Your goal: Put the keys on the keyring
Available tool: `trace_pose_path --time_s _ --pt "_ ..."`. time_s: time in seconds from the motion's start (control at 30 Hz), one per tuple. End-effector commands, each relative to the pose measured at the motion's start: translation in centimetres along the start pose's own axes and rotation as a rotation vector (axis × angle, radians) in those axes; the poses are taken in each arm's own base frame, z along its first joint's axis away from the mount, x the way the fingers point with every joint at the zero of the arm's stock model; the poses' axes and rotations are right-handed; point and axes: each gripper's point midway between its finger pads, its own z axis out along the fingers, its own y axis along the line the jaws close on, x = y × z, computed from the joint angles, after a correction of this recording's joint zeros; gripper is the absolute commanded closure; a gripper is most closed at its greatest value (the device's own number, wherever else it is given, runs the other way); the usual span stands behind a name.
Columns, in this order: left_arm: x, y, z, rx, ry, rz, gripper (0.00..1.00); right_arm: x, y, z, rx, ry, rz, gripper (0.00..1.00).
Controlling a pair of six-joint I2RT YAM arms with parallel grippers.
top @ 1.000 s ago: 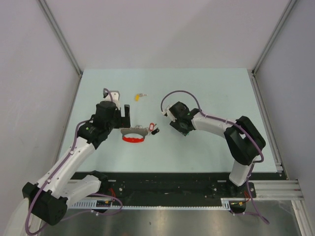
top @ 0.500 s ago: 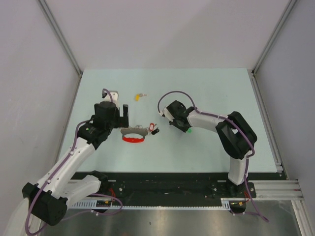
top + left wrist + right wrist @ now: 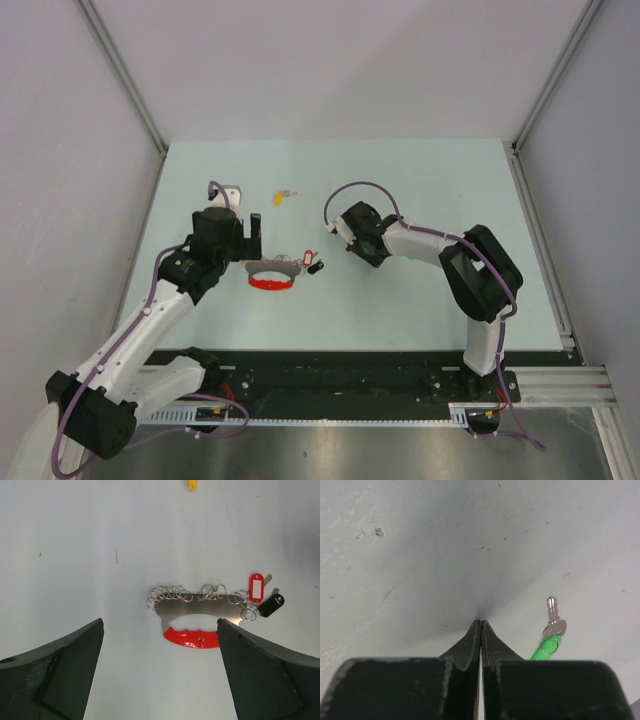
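The keyring (image 3: 272, 276) lies left of centre on the table, a grey metal piece with small rings and a red band (image 3: 192, 638). My left gripper (image 3: 235, 235) hangs above it, open, nothing between its fingers (image 3: 160, 625). A yellow-headed key (image 3: 284, 195) lies farther back, seen at the top edge of the left wrist view (image 3: 193, 485). My right gripper (image 3: 372, 258) points down at the table, shut (image 3: 481, 622) with nothing between the pads. The green-headed key (image 3: 551, 640) lies just right of its fingers, outside the grip.
A red tag (image 3: 256, 587) and a black tag (image 3: 270, 605) hang off the keyring's right end. Grey walls with metal rails enclose the table on three sides. The arm bases sit on a black rail along the near edge.
My right gripper has closed from partly open to shut and shifted a little to the left. The left arm and the keyring have not moved.
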Motion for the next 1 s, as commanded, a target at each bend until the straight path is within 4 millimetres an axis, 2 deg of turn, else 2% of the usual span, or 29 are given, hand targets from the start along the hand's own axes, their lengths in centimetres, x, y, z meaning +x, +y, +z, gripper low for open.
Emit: trace_pose_path --time_s 0.0,0.07,0.17,0.2,0.27,0.3,0.4,0.5,0.53,0.63,0.73,0.87,0.97 --pt "-0.7 0.0 0.0 0.006 -0.036 0.002 0.0 -2.3 -0.4 -2.0 -0.02 -0.096 0.094 1.0" --pt "-0.8 0.0 0.0 0.008 -0.038 0.0 0.0 -2.3 -0.3 -2.3 -0.024 -0.099 0.139 1.0" --pt "-0.8 0.0 -0.1 0.011 -0.041 0.001 0.0 -2.4 -2.4 -3.0 0.038 -0.122 0.286 0.99" --pt "-0.9 -0.1 -0.1 0.015 -0.042 -0.001 0.0 -2.1 -4.4 -3.6 0.073 -0.136 0.369 0.94" --pt "-0.7 -0.1 0.0 0.018 -0.04 0.001 0.0 -1.4 -6.8 -4.0 0.113 -0.152 0.501 0.9" --pt "-0.8 -0.1 -0.1 0.018 -0.042 0.0 0.0 -0.9 -8.8 -4.6 0.136 -0.175 0.633 0.83" --pt "-0.8 -0.1 -0.1 0.018 -0.042 0.002 0.0 0.1 -10.6 -4.8 0.145 -0.191 0.841 0.72" --pt "-0.8 0.0 -0.1 0.014 -0.043 0.002 0.0 0.9 -10.6 -4.2 0.114 -0.181 1.015 0.71" --pt "-0.9 -0.1 -0.2 0.016 -0.046 0.001 0.0 1.7 -10.9 -3.7 0.106 -0.161 1.061 0.71" --pt "-0.8 -0.1 -0.1 0.015 -0.043 0.002 0.0 2.2 -10.4 -3.2 0.088 -0.136 1.135 0.7" --pt "-0.7 -0.1 -0.1 0.018 -0.042 0.003 0.0 2.8 -10.0 -2.8 0.089 -0.102 1.176 0.7" --pt "-0.7 -0.1 -0.1 0.02 -0.042 0.003 0.0 4.3 -9.0 -1.3 0.085 -0.018 1.193 0.71" --pt "-0.7 -0.1 -0.1 0.018 -0.042 0.003 0.0 4.4 -8.8 -0.8 0.085 -0.007 1.197 0.73"
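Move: The green-tagged key lies on the table about 3 cm ahead and 7 cm to the right of the right hand, barely 1 cm below it; the fingers are shut at the table without it. To that hand's left, the black-tagged key is some 12 cm off and level, the red-tagged key 14 cm off and 3 cm farther out. From the left hand the green-tagged key is roughly 10 cm ahead, 36 cm right and 18 cm below. The right hand lifts off the table empty and swings about 9 cm to its right and, on balance, some 4 cm forward, rising about 6 cm and then sinking part of the way back as it settles over the green-tagged key. On the way it rolls roughly 60 degrees clockwise about its downward-pointing fingers and parts them from shut to a little over a quarter open, so that they end above the tag where it meets the key, not yet gripping it. ##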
